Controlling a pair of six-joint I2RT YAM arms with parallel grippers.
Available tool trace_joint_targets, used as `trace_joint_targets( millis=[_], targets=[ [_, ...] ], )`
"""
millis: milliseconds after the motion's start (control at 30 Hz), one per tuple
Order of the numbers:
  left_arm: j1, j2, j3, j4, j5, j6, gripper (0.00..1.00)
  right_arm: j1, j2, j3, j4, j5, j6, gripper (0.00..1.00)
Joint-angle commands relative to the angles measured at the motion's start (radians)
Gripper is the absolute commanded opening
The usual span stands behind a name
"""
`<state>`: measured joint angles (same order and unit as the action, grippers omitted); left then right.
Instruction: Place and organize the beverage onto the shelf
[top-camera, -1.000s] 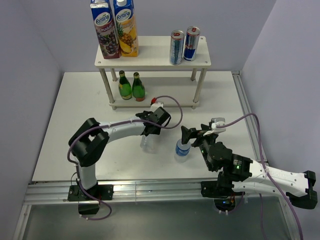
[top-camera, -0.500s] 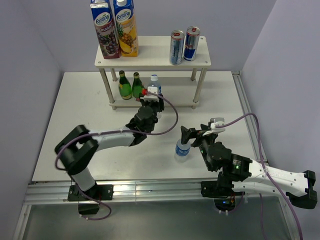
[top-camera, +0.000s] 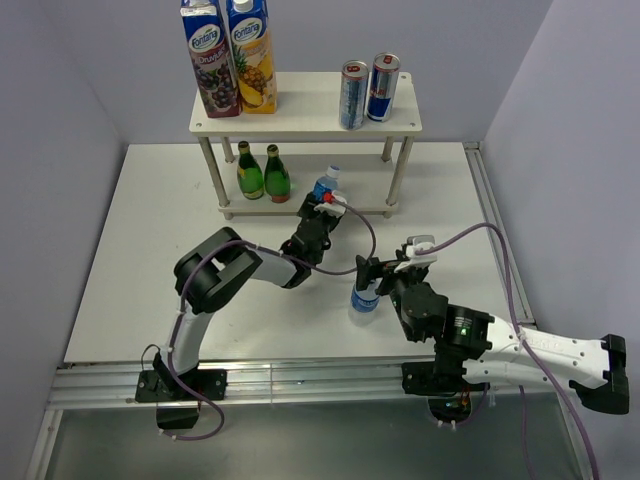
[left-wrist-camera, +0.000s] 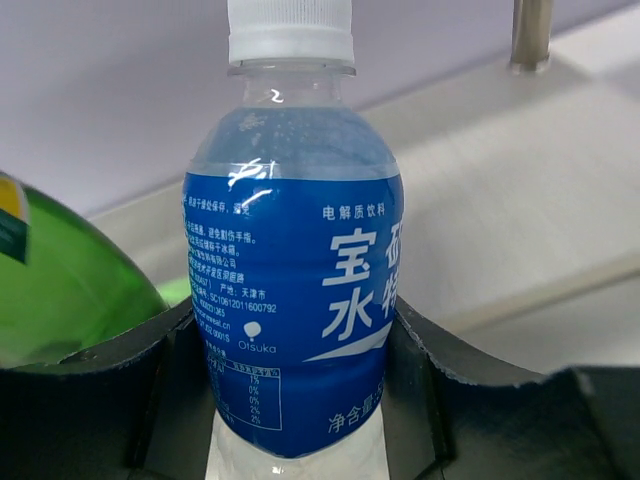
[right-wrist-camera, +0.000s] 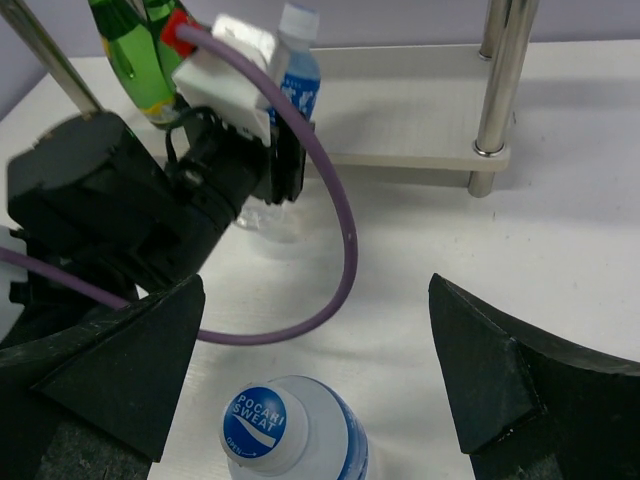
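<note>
The white two-tier shelf (top-camera: 310, 112) stands at the back of the table. My left gripper (top-camera: 323, 200) is shut on a blue-labelled water bottle (top-camera: 327, 183) and holds it at the front edge of the lower board, right of two green bottles (top-camera: 263, 173). In the left wrist view the bottle (left-wrist-camera: 295, 300) sits between the black fingers (left-wrist-camera: 425, 380). A second blue-labelled bottle (top-camera: 365, 298) stands on the table. My right gripper (top-camera: 386, 270) is open just above and behind it. In the right wrist view its cap (right-wrist-camera: 262, 425) is low between the spread fingers (right-wrist-camera: 495, 365).
Two juice cartons (top-camera: 228, 58) and two cans (top-camera: 368, 92) stand on the shelf's top board. The shelf's front right post (right-wrist-camera: 497, 85) is beyond the right gripper. The left arm's purple cable (right-wrist-camera: 335, 230) loops over the table between both grippers.
My left gripper carried its bottle from the table's middle back to the shelf's lower tier, then shifted right. My right gripper edged slightly left toward the standing bottle.
</note>
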<state>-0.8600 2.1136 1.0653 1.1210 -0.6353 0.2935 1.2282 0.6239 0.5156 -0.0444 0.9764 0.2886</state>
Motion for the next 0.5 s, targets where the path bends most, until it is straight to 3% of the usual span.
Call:
trace_joint_targets(
  millis=[0, 233, 467],
  targets=[
    [0.007, -0.119, 0.074, 0.709, 0.06, 0.006, 0.0, 0.007, 0.013, 0.014, 0.041, 0.004, -0.011, 1.0],
    [0.036, -0.107, 0.104, 0.737, 0.126, -0.065, 0.0, 0.005, 0.031, 0.012, 0.046, -0.011, -0.022, 1.0],
    [0.084, -0.027, 0.257, 0.737, 0.178, -0.079, 0.0, 0.005, 0.06, 0.017, 0.071, -0.019, -0.026, 1.0]
  ],
)
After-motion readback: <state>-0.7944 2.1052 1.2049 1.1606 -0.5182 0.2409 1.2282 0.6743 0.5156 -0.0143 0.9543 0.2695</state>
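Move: The left hand already grips the water bottle just short of the lower shelf; the free spot on that board lies about 8 cm ahead, 3 cm to the right and 6 cm below. The nearer green bottle stands roughly 7 cm ahead and 10 cm left, the other 8 cm ahead and 17 cm left; the front right shelf post's foot is some 3 cm ahead and 15 cm right. From the right hand the free spot is about 29 cm ahead, 7 cm left and 16 cm lower. Left hand lifts its gripped bottle about 7 cm and 3 cm forward at the lower shelf, rolling some 10 degrees. ##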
